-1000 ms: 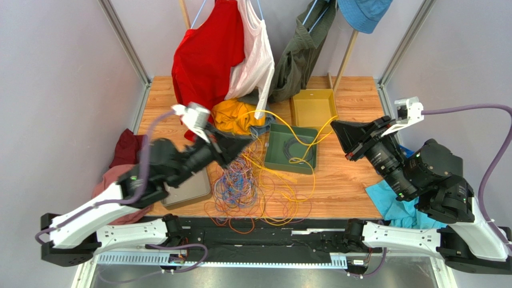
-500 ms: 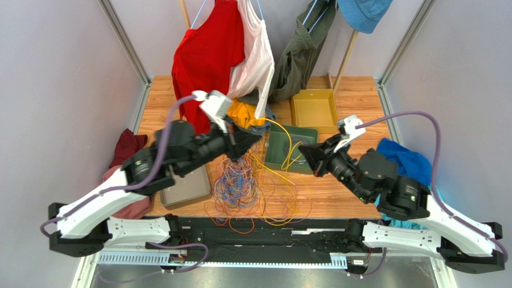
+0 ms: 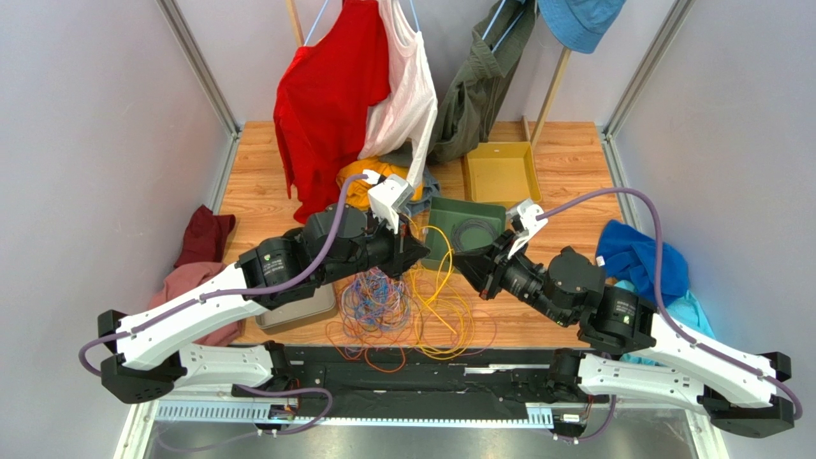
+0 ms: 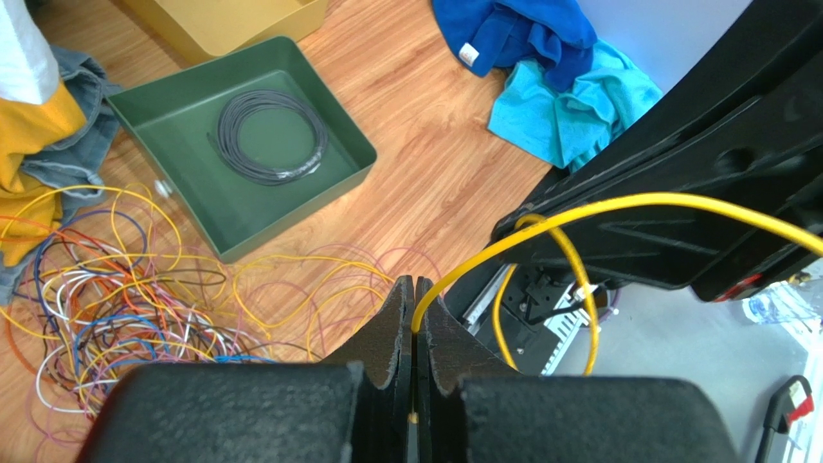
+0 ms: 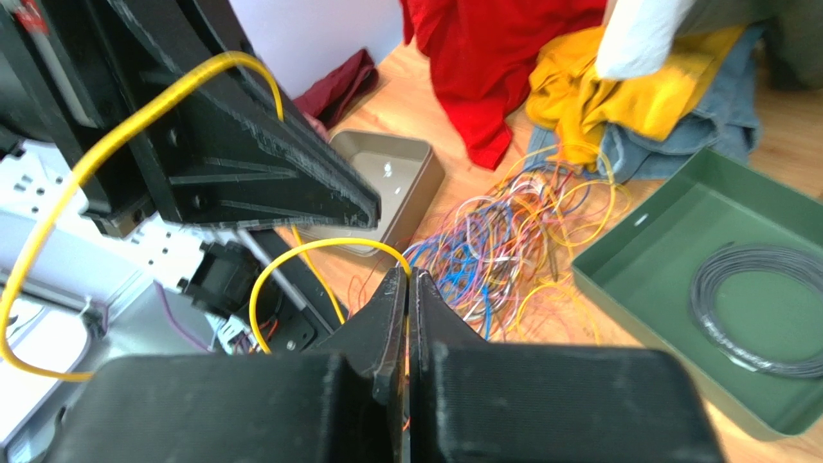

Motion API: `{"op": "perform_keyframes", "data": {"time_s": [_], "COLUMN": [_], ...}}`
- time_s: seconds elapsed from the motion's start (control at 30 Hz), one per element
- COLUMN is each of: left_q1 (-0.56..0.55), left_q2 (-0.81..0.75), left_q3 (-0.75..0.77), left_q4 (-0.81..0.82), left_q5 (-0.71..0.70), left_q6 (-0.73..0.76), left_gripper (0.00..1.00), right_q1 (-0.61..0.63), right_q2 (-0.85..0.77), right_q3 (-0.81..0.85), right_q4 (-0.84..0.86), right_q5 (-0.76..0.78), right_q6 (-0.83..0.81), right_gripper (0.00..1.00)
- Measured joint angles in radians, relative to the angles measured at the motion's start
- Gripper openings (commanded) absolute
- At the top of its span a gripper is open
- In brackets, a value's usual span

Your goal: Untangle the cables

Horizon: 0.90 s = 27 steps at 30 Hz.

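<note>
The cables lie as a tangle of orange, blue, purple, yellow and white wires on the wood at the front middle, also seen in the left wrist view and the right wrist view. One yellow cable runs up out of the heap. My left gripper is shut on that yellow cable. Facing it a short way off, my right gripper is shut on the same yellow cable, which hangs in slack loops between them.
A green tray behind the grippers holds a dark ring coil. A yellow tray stands farther back and a tan tray lies left of the tangle. Clothes hang at the back; blue cloth lies right, maroon cloth left.
Both arms swung inward from the sides. The two grippers, once far apart, now face each other above the tangle, and the yellow cable between them went from stretched to slack loops.
</note>
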Motion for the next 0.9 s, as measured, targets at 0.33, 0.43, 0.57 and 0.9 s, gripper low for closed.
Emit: {"op": "perform_keyframes", "data": {"time_s": [0.33,0.43,0.57,0.9], "left_q1": [0.0,0.0,0.0,-0.001], "left_q2": [0.05,0.076,0.104,0.129], "left_q3": [0.069,0.083,0.102,0.118], "left_q4": [0.023,0.029,0.028,0.029], "left_q5": [0.047,0.062,0.074,0.073], "left_q6": [-0.027,-0.039,-0.042,-0.045], "left_gripper": [0.0,0.0,0.0,0.0], "right_q1": [0.0,0.0,0.0,0.0], "right_q2": [0.025,0.03,0.017,-0.014], "right_q3": [-0.146,-0.162,-0.199,-0.257], "right_q4": [0.135,0.172,0.242,0.317], "right_q5": [-0.177,-0.212,-0.248,-0.297], "right_q6": [0.055,0.066,0.077,0.094], "right_gripper": [0.23,0.34,0.43,0.48]}}
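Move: The yellow cable is pinched by both hands. A slack stretch of it hangs about 7 cm left, 4 cm back and 5 cm below the right fingertips, or some 4 cm back, 1 cm right and 5 cm below the left ones. The cable pile lies about 15 cm ahead and 16 cm left of the right hand, the green box 28 cm ahead and 4 cm right of it, both roughly 30 cm lower. The yellow cable is let go by the right fingers, which open to nearly half as that hand travels about 5 cm left and 4 cm each back and down, beneath the left hand and towards the slack, swinging some 15 degrees counter-clockwise. The left hand keeps its pinch on the cable, first rising 2 cm, then drawing about 4 cm right, above the right gripper. ##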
